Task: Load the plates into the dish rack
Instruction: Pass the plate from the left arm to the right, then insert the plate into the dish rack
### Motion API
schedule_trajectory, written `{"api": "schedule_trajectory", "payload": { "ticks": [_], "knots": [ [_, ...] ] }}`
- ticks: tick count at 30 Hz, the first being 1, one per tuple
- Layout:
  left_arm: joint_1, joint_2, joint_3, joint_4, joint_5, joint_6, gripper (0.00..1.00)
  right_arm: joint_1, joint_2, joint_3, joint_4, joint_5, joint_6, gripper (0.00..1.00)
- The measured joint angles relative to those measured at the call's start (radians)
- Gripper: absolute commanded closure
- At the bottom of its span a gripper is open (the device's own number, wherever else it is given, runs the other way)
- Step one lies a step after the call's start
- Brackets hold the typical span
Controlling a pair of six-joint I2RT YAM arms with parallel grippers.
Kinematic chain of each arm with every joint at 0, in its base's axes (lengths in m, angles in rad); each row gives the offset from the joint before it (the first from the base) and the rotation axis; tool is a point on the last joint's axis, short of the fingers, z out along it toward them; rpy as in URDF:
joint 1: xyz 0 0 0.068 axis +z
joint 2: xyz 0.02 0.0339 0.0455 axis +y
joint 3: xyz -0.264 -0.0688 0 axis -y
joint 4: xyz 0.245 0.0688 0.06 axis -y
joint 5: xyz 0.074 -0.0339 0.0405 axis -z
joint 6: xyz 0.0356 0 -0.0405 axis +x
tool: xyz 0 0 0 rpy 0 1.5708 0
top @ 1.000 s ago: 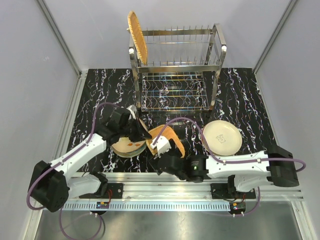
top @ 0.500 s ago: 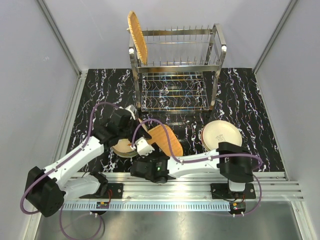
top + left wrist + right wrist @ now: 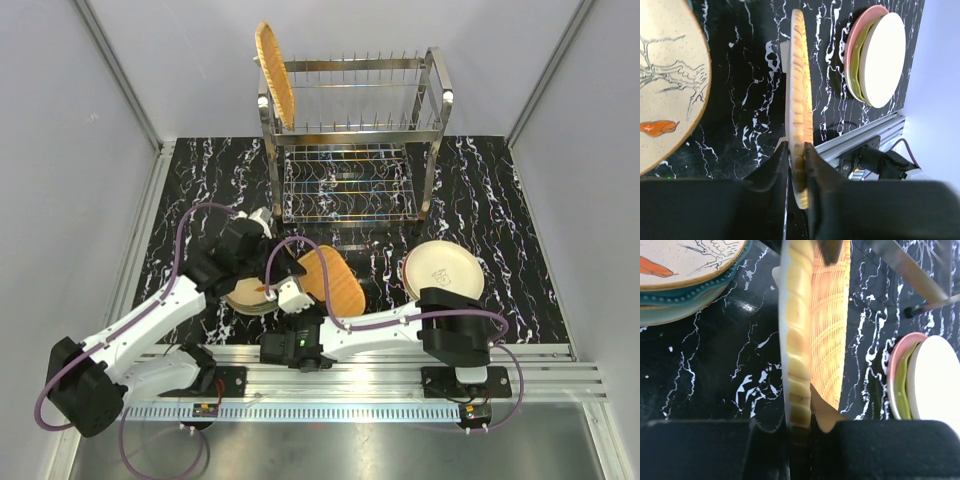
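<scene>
An orange woven plate (image 3: 333,280) hangs on edge above the table between both arms. My left gripper (image 3: 272,264) is opening around its rim; in the left wrist view the plate (image 3: 798,85) stands upright between the dark fingers (image 3: 775,170). My right gripper (image 3: 299,290) is shut on the near rim of the same plate (image 3: 799,355). A second orange woven plate (image 3: 274,75) stands in the top left slot of the dish rack (image 3: 350,135). A bird-print plate (image 3: 245,295) tops the left stack, and a cream plate (image 3: 443,272) tops the right stack.
The left stack (image 3: 685,295) has teal and pale green plates under the bird-print one (image 3: 670,85). The right stack (image 3: 875,60) shows pink and yellow-green rims. An aluminium rail (image 3: 400,358) runs along the near table edge. Grey walls enclose the black marbled table (image 3: 480,190).
The right arm folded in leftward and its jaws closed on the orange plate's near rim. The left gripper began to open, and the plate barely shifted.
</scene>
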Motion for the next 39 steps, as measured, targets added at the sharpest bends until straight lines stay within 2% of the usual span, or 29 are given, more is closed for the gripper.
{"api": "schedule_trajectory", "payload": {
  "ticks": [1,4,7,8,9,14,18,22,27,30,34,39],
  "knots": [
    [0.000,0.000,0.001,0.003,0.000,0.009,0.61,0.000,0.000,-0.002,0.002,0.001,0.010,1.00],
    [0.006,0.001,0.012,0.002,-0.001,0.031,0.51,0.000,-0.018,-0.030,0.008,0.000,0.023,1.00],
    [0.009,0.004,0.026,0.009,0.009,0.050,0.27,0.001,-0.058,-0.068,0.025,-0.007,0.022,1.00],
    [0.009,0.008,0.034,0.014,0.015,0.058,0.03,0.002,-0.071,-0.077,0.032,-0.009,0.021,1.00],
    [0.009,0.014,0.044,0.014,0.019,0.066,0.01,0.002,-0.090,-0.087,0.045,-0.014,0.020,1.00],
    [0.009,0.034,0.146,-0.011,0.019,0.111,0.01,0.006,-0.228,-0.166,0.134,-0.052,-0.011,1.00],
    [0.009,0.034,0.275,-0.087,-0.033,0.170,0.01,0.010,-0.406,-0.291,0.260,-0.125,-0.064,1.00],
    [0.009,-0.003,0.377,-0.142,-0.138,0.254,0.01,0.011,-0.573,-0.349,0.330,-0.166,-0.131,1.00],
    [0.010,-0.155,0.402,-0.197,-0.349,0.373,0.01,0.011,-0.720,-0.341,0.409,-0.192,-0.264,1.00],
    [0.011,-0.251,0.397,-0.208,-0.471,0.447,0.01,0.008,-0.796,-0.298,0.459,-0.210,-0.382,1.00],
    [0.012,-0.344,0.335,-0.187,-0.628,0.527,0.01,-0.027,-0.825,-0.146,0.546,-0.230,-0.541,1.00],
    [0.012,-0.351,0.196,-0.173,-0.748,0.600,0.01,-0.190,-0.777,0.082,0.624,-0.324,-0.660,1.00]
  ]
}}
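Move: My left fingers are still round the woven plate's edge; its middle lies about 8 cm to their right, level fore and aft, and 5 cm lower. The flowered plates are some 8 cm left, 3 cm farther out and 13 cm below that hand. From my right hand, which already grips the near rim, the rack's upper tier is about 30 cm ahead, 8 cm right and 25 cm up; the woven plate standing there lies 33 cm ahead, 7 cm left, 33 cm up. I spread my left fingers wide and release the woven plate, ease up and slightly forward, then swing up and left over the flowered plates, dipping at the end while the fingers tilt up towards level. My right hand keeps its pinch on the rim, edges right a little, then climbs ever faster, some 33 cm in all, bringing the plate closer to the rack and rolling about 50 degrees, left side rising. ##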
